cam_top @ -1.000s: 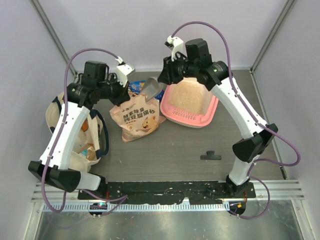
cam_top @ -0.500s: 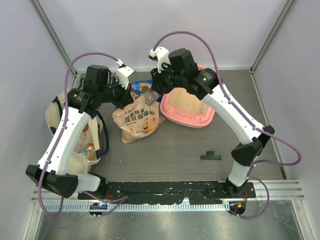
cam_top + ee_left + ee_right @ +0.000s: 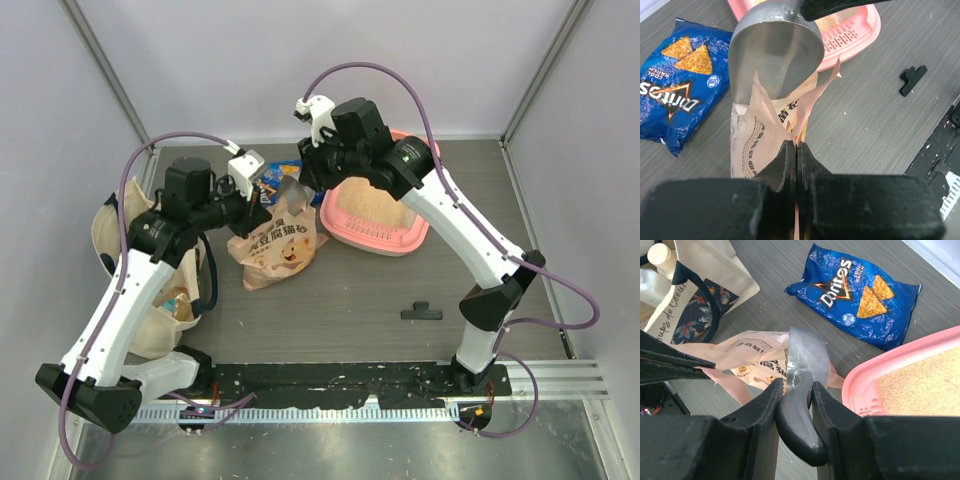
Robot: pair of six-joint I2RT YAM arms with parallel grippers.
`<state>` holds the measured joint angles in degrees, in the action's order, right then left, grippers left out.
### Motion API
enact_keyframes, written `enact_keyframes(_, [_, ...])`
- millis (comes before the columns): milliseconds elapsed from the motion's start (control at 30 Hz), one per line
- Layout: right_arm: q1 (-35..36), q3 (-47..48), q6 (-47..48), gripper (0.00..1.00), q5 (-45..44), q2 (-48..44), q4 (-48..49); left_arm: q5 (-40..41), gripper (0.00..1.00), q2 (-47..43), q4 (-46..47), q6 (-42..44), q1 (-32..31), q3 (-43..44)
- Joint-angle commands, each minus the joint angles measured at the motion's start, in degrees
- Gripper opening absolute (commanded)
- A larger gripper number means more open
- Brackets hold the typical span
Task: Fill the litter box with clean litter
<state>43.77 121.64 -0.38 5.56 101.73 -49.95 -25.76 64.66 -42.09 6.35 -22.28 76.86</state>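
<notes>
The pink litter box (image 3: 412, 238) stands at the back right with a layer of clean litter (image 3: 372, 203) in it; it also shows in the right wrist view (image 3: 867, 382) with the litter (image 3: 925, 385). The beige cat-print litter bag (image 3: 275, 245) stands left of it. My left gripper (image 3: 796, 146) is shut on the bag's torn top edge (image 3: 757, 142) and holds it up. My right gripper (image 3: 797, 386) is shut on the black handle of a metal scoop (image 3: 809, 356). The scoop (image 3: 775, 52) hangs just over the bag's mouth, and its bowl looks empty.
A blue Doritos bag (image 3: 262, 172) lies behind the litter bag. A cream tote bag (image 3: 140, 300) with bottles inside sits at the left. A black clip (image 3: 421, 312) lies on the table in front of the litter box.
My right arm has swung left from the litter box, carrying the scoop to the mouth of the bag. My left arm has drawn the bag's edge slightly toward the near side.
</notes>
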Motion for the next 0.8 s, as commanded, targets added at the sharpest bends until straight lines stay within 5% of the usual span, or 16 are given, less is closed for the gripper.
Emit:
enact_keyframes(0, [0.1,3.2,0.1,0.01,2.0,3.8,-5.8,-4.4,0.0,-4.5,8.9,-1.3,-1.6,0.2])
enact_keyframes(133, [0.3,1.1,2.1,0.01,-0.7,2.5,-7.3,-1.1,0.01,-3.8,9.0,1.4,-1.8,2.0])
enact_keyframes(200, [0.4,-1.4,2.2,0.01,-1.1,1.7,-7.2,0.2,0.28,-2.4,6.9,3.2,-1.7,3.4])
enact_keyframes(333, [0.4,-2.8,2.0,0.01,-1.3,1.3,-6.7,2.8,0.58,-0.2,0.4,8.2,-1.8,4.8])
enact_keyframes(767, [0.3,-2.4,2.3,0.02,-1.5,1.4,-6.5,13.5,0.7,2.6,0.2,21.2,-1.7,0.3])
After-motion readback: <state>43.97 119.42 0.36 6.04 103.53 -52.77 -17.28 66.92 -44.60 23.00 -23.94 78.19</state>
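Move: Ahead of and below the left hand, which still pinches its rim, the litter bag has its middle about 5 cm forward, 4 cm right and 16 cm down. The scoop bowl, in the bag's mouth, is some 8 cm ahead, 6 cm right and 4 cm lower; the chips bag lies roughly 28 cm straight ahead, 28 cm down. From the right hand, holding the scoop, the litter bag is about 2 cm back, 6 cm left, 20 cm down; the litter box 20 cm ahead, 17 cm right, 31 cm down. Letting go of the bag's rim, the left fingers open wide as that hand lifts nearly 3 cm, then sinks about 4 cm while easing forward and left and rolling its left side up some 15 degrees, gripper straddling the loose bag wall. Meanwhile the right hand keeps its hold on the scoop handle and lowers the bowl about 4 cm into the bag's mouth, then holds there. ##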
